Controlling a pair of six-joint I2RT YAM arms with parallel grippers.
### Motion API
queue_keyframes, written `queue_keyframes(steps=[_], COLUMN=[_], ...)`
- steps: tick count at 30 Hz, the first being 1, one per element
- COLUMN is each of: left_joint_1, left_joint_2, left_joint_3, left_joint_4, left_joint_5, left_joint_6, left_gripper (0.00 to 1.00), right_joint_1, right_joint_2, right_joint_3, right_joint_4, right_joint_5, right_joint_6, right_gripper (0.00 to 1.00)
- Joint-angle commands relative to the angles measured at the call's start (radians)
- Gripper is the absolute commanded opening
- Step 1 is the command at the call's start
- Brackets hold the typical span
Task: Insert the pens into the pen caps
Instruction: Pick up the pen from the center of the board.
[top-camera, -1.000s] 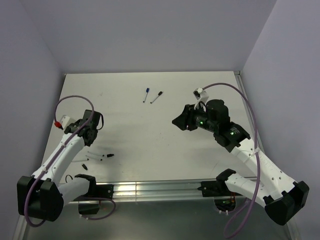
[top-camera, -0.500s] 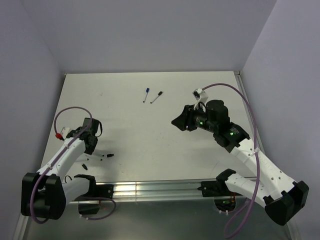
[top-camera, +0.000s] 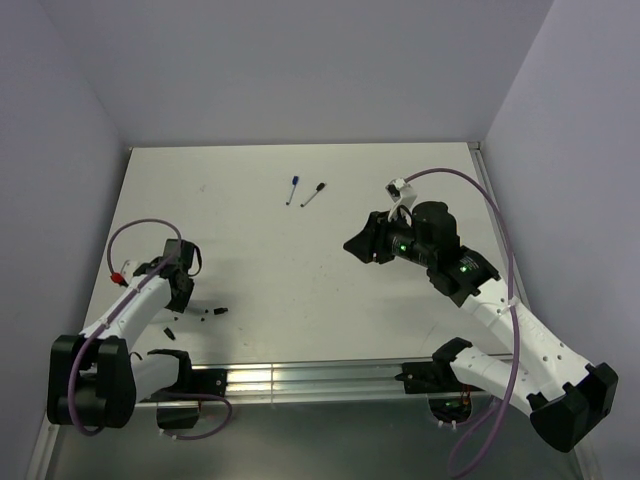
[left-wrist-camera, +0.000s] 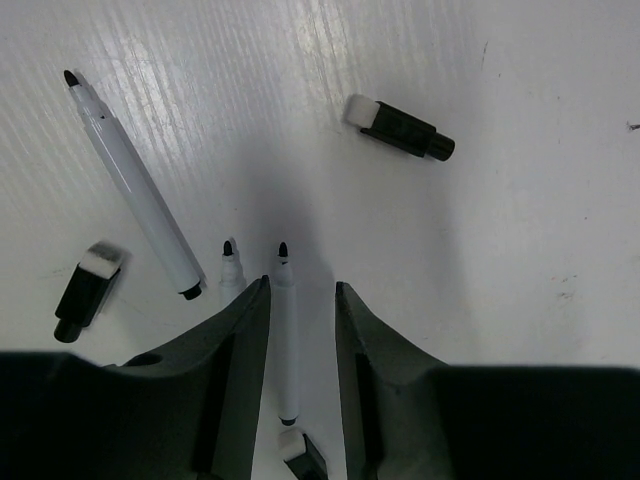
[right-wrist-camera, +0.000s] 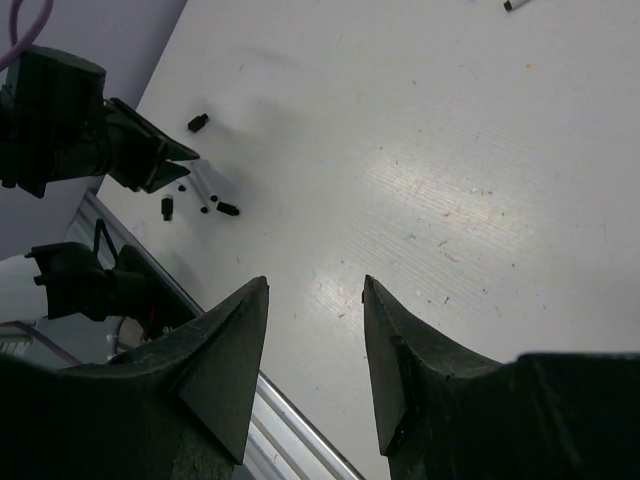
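Note:
In the left wrist view, a white pen (left-wrist-camera: 286, 340) lies on the table between my left gripper's (left-wrist-camera: 301, 287) open jaws, close to the left finger. A second pen (left-wrist-camera: 229, 262) pokes out behind that finger. A third pen (left-wrist-camera: 133, 185) lies at the upper left. Black caps with white ends lie at the upper right (left-wrist-camera: 400, 127), at the left (left-wrist-camera: 84, 291) and at the bottom (left-wrist-camera: 303, 457). In the top view my left gripper (top-camera: 181, 290) is low over this cluster (top-camera: 207, 313). My right gripper (top-camera: 353, 245) is open, empty and raised mid-table.
Two more pens lie at the far middle of the table, one with a blue tip (top-camera: 292, 190) and one with a black tip (top-camera: 314, 193). The metal rail (top-camera: 300, 378) runs along the near edge. The right wrist view shows my left gripper (right-wrist-camera: 135, 150) and small caps (right-wrist-camera: 198, 122) near it.
My left arm has moved toward the near left and lowered its gripper onto the pen cluster. The right arm has not moved.

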Motion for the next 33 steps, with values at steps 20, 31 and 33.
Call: queue_keyframes(steps=[20,31,33], left_joint_1=[0.042,0.042,0.042], left_joint_2=[0.073,0.099,0.101], left_joint_3=[-0.034,-0.032,-0.034], left_joint_4=[0.105,0.119,0.127], left_joint_5=[0.054,0.068,0.075], left_joint_6=[0.049,0.055,0.059], left_gripper=[0.32,0.18,0.14], right_joint_1=[-0.004,-0.004,-0.004], right_joint_2=[-0.02,-0.017,-0.017], right_joint_3=[-0.004,-0.001,0.001], right_joint_4=[0.035,0.027,0.023], right_joint_5=[0.026,0.031,0.036], right_joint_6=[-0.017,-0.022,-0.022], right_gripper=[0.5,0.5,0.5])
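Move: The uncapped pen the left hand is about to pinch lies under its open fingers, its writing tip almost below them and its middle about 3 cm right, 2 cm back and 2 cm down. At that same depth, the second pen's middle is some 5 cm back and 2 cm right, the far cap about 6 cm ahead and 4 cm left, and the right cap 3 cm back and 11 cm right. From the idle right hand, the pen is roughly 43 cm left, 4 cm back and 24 cm down. The left hand sinks about 1.5 cm almost straight down onto the pen's writing-tip end, easing only some half a centimetre left and forward, with the wrist held practically still. The fingers narrow slowly at first and then faster, from a bit over a third open to about a sixth, coming in from either side of the pen just behind its black tip, the rear finger now against the barrel. ##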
